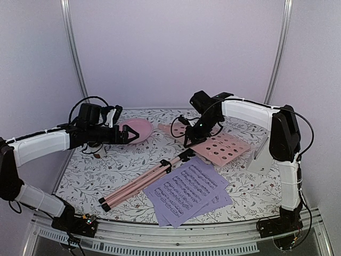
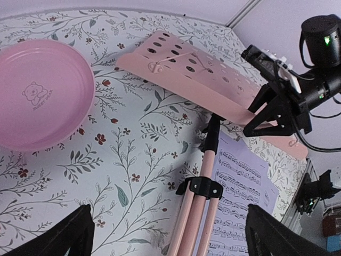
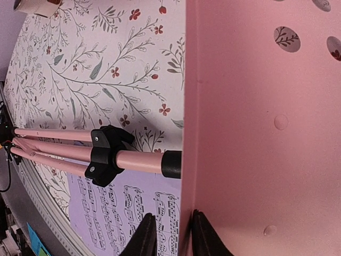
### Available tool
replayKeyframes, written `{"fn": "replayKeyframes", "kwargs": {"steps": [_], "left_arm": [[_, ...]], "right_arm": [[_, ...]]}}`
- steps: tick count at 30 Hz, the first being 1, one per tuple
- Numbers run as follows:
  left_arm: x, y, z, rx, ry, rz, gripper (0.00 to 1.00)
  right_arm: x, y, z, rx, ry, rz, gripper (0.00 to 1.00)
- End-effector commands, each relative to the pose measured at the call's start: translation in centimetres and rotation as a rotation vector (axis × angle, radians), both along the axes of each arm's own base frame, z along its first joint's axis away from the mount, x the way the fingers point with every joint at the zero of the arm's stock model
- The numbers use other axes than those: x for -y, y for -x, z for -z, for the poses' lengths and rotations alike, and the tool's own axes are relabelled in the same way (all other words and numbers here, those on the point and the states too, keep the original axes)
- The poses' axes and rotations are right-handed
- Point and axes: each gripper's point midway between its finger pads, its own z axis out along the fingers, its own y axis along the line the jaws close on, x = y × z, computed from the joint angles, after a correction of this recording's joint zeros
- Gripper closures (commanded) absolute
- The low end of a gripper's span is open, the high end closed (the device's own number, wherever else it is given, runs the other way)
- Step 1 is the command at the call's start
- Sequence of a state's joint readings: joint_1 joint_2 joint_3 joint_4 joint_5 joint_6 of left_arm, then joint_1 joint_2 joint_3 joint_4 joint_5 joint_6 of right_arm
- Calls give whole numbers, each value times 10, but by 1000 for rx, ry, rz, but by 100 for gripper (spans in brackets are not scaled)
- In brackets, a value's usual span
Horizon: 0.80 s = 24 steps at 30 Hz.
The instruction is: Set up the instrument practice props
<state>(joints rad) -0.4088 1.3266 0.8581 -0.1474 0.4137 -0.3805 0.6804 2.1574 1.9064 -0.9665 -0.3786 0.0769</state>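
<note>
The pink music stand lies flat on the floral table, its perforated desk (image 1: 221,146) (image 2: 186,74) (image 3: 256,106) at the back right and its folded tripod legs (image 1: 138,184) (image 2: 205,213) (image 3: 58,144) running toward the front left. Lavender sheet music pages (image 1: 186,194) (image 2: 240,186) (image 3: 122,213) lie under the tripod's upper end. My right gripper (image 1: 191,140) (image 2: 261,125) (image 3: 170,232) straddles the desk's lower edge. One finger touches the desk face and a narrow gap shows at the other. My left gripper (image 1: 129,134) (image 2: 168,229) hangs open and empty above the table. A white metronome (image 1: 261,154) stands at the right.
A round pink plate (image 1: 137,128) (image 2: 37,96) lies at the back left, just beyond the left gripper. A small cup (image 3: 37,5) shows at the far edge of the right wrist view. White walls close in the table on three sides.
</note>
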Motion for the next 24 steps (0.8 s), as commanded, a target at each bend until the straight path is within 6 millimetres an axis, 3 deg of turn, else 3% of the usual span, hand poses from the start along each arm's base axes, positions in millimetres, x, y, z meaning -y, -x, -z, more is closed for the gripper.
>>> {"fn": "replayKeyframes", "kwargs": {"steps": [1,5,11,15,19,24], "left_arm": [[7,2,1,6,18,17,1],[6,6,-4,13,29,18,1],[2,13,-12,27,38,12,1],[-1,16,-16,37,42,4,1],[-2,18,-27,61,51,-3,1],[-1,21,-40,83,74,9,1]], "right_arm": [[-2,1,15,-32,25,9,82],[-1,-3,8,-12,29,31,100],[7,-16,-25,93,43,61,100],[11,-29,-69,218,17,105,100],[16,-39,-126,372,-16,156,100],[19,-40,-192,572,-50,180,100]]}}
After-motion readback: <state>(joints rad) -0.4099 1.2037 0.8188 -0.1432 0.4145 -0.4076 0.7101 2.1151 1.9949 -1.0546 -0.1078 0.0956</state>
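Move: The right gripper's part-open fingers already straddle the near-left edge of the pink perforated panel; the panel's middle lies about 8 cm to the right, 3 cm ahead and slightly lower. The folded pink tripod's middle is some 19 cm left and 11 cm back, the sheet music about 15 cm straight back, and the pink plate 24 cm left and 11 cm ahead, all roughly 9 cm below. From the left gripper the panel is about 33 cm right, 4 cm ahead and 9 cm lower. Shut the right fingers fully on the panel's thin edge while easing forward and right, then lift about 3 cm, mostly late, going on to some 2 cm forward and 2 cm right overall. Swing the fingertips forward and to the right by roughly 15 degrees, keeping the pinch. Raise the empty, open left gripper about 3 cm and draw it back slightly. ##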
